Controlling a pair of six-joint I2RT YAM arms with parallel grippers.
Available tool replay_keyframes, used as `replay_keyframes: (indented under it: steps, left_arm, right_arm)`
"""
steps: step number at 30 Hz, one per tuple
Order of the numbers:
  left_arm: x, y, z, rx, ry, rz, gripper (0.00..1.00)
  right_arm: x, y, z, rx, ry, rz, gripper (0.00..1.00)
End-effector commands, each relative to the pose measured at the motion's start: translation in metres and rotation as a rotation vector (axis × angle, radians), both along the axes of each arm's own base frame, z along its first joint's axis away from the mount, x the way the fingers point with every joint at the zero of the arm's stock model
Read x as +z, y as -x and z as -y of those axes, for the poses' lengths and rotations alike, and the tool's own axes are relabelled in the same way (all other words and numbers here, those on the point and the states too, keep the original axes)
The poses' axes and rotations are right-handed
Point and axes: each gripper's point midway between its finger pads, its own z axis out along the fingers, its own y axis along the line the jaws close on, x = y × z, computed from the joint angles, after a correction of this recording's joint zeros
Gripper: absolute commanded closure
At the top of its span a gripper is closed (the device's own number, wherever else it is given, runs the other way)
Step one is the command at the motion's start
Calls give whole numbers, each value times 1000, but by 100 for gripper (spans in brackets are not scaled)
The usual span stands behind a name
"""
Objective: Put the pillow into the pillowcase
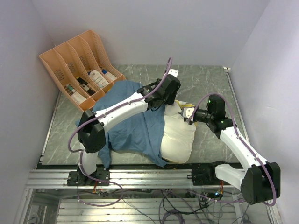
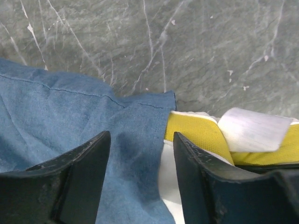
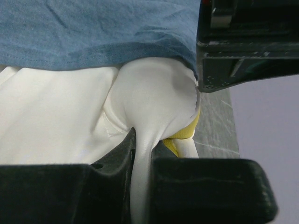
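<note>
The cream-white pillow [image 1: 180,135] lies right of centre on the table, its left part covered by the blue pillowcase [image 1: 135,126]. My right gripper [image 1: 189,115] is shut on a pinched fold of the pillow's white cover [image 3: 149,107] at its far corner, beside the yellow edge [image 3: 189,133]. My left gripper [image 1: 169,99] hovers over that corner. In the left wrist view it [image 2: 141,134] is open, its jaws straddling the pillowcase's corner hem [image 2: 145,121] next to the pillow's yellow edge [image 2: 196,133]. The fabric touches neither finger.
An orange file organiser [image 1: 79,65] holding bottles stands at the far left corner of the grey marble table [image 1: 201,79]. Walls close in on the left, back and right. A metal rail [image 1: 149,179] runs along the near edge.
</note>
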Motion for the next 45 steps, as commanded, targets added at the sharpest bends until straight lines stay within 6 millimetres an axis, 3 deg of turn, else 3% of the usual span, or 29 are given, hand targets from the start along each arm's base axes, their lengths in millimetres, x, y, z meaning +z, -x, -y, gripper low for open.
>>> replay_keyframes:
  steps: [1, 5, 8, 11, 14, 17, 21, 26, 29, 31, 32, 33, 35, 38, 40, 43, 45]
  left_arm:
    - [-9, -7, -14, 25, -115, -2, 37]
    - [-22, -5, -27, 49, -187, -16, 49]
    - [-20, -4, -31, 50, -192, -11, 61]
    - [-13, -4, -31, 50, -175, 0, 89]
    - [12, -4, -17, 12, -90, 24, 93]
    - [55, 2, 11, -79, 87, 48, 93]
    - [132, 14, 55, -221, 369, 92, 93]
    - [229, 35, 92, -396, 690, 157, 93]
    - [281, 56, 102, -505, 885, 182, 93]
    - [306, 70, 105, -571, 992, 187, 93]
    - [314, 74, 105, -588, 1030, 187, 93]
    - [317, 78, 104, -599, 1058, 184, 93]
    - [310, 78, 104, -595, 1081, 171, 93]
    - [279, 62, 102, -535, 1070, 138, 93]
    - [248, 45, 96, -479, 1093, 80, 93]
    - [235, 32, 88, -469, 1186, 22, 93]
    - [236, 34, 93, -511, 1230, -16, 93]
  right_arm:
    - [7, 18, -15, 85, -44, -18, 100]
    - [6, 17, -15, 83, -44, -18, 100]
    - [6, 16, -15, 78, -49, -19, 100]
    - [7, 13, -15, 65, -55, -22, 100]
    - [9, 8, -14, 36, -74, -26, 100]
    - [24, -9, -14, -41, -136, -37, 100]
    - [74, -50, -10, -225, -336, -53, 100]
    - [180, -98, 7, -333, -721, -133, 100]
    - [236, -94, 13, -224, -989, -233, 100]
    - [269, -66, 13, -47, -1173, -250, 100]
    - [273, -55, 8, 32, -1241, -345, 100]
    - [271, -47, -1, 94, -1273, -413, 100]
    - [250, -40, -25, 144, -1281, -534, 100]
    - [185, -30, -76, 68, -1118, -617, 100]
    - [145, -20, -97, 22, -1037, -658, 100]
    - [105, -16, -108, -10, -992, -750, 100]
    - [98, -21, -107, -15, -1009, -787, 100]
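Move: The left hand, open and tipped forward-down, has the pillowcase's mouth edge close under its fingertips, about 3 cm below and 1 cm ahead and to the left. The exposed pillow's middle lies some 17 cm back, 6 cm right and 11 cm below, and its yellow edge about 9 cm right, level and 8 cm lower. The right hand already pinches the pillow, whose exposed middle is roughly 12 cm back, straight below by 8 cm; that case edge is about 7 cm left and 5 cm ahead, at much its own height. The left hand sinks about 2 cm and closes on the pillowcase's mouth edge, then hauls it steeply up and to the right to some 25 cm high, its fingers swinging up to near level and pointing right, before sinking back about 8 cm. The right hand keeps its grip shut and waits for the left to close, then swings up and forward, rolls its fingertips upward by some 60 degrees, and finally comes left, back and down beside the left hand, ending about 13 cm up and 8 cm left of its start. ##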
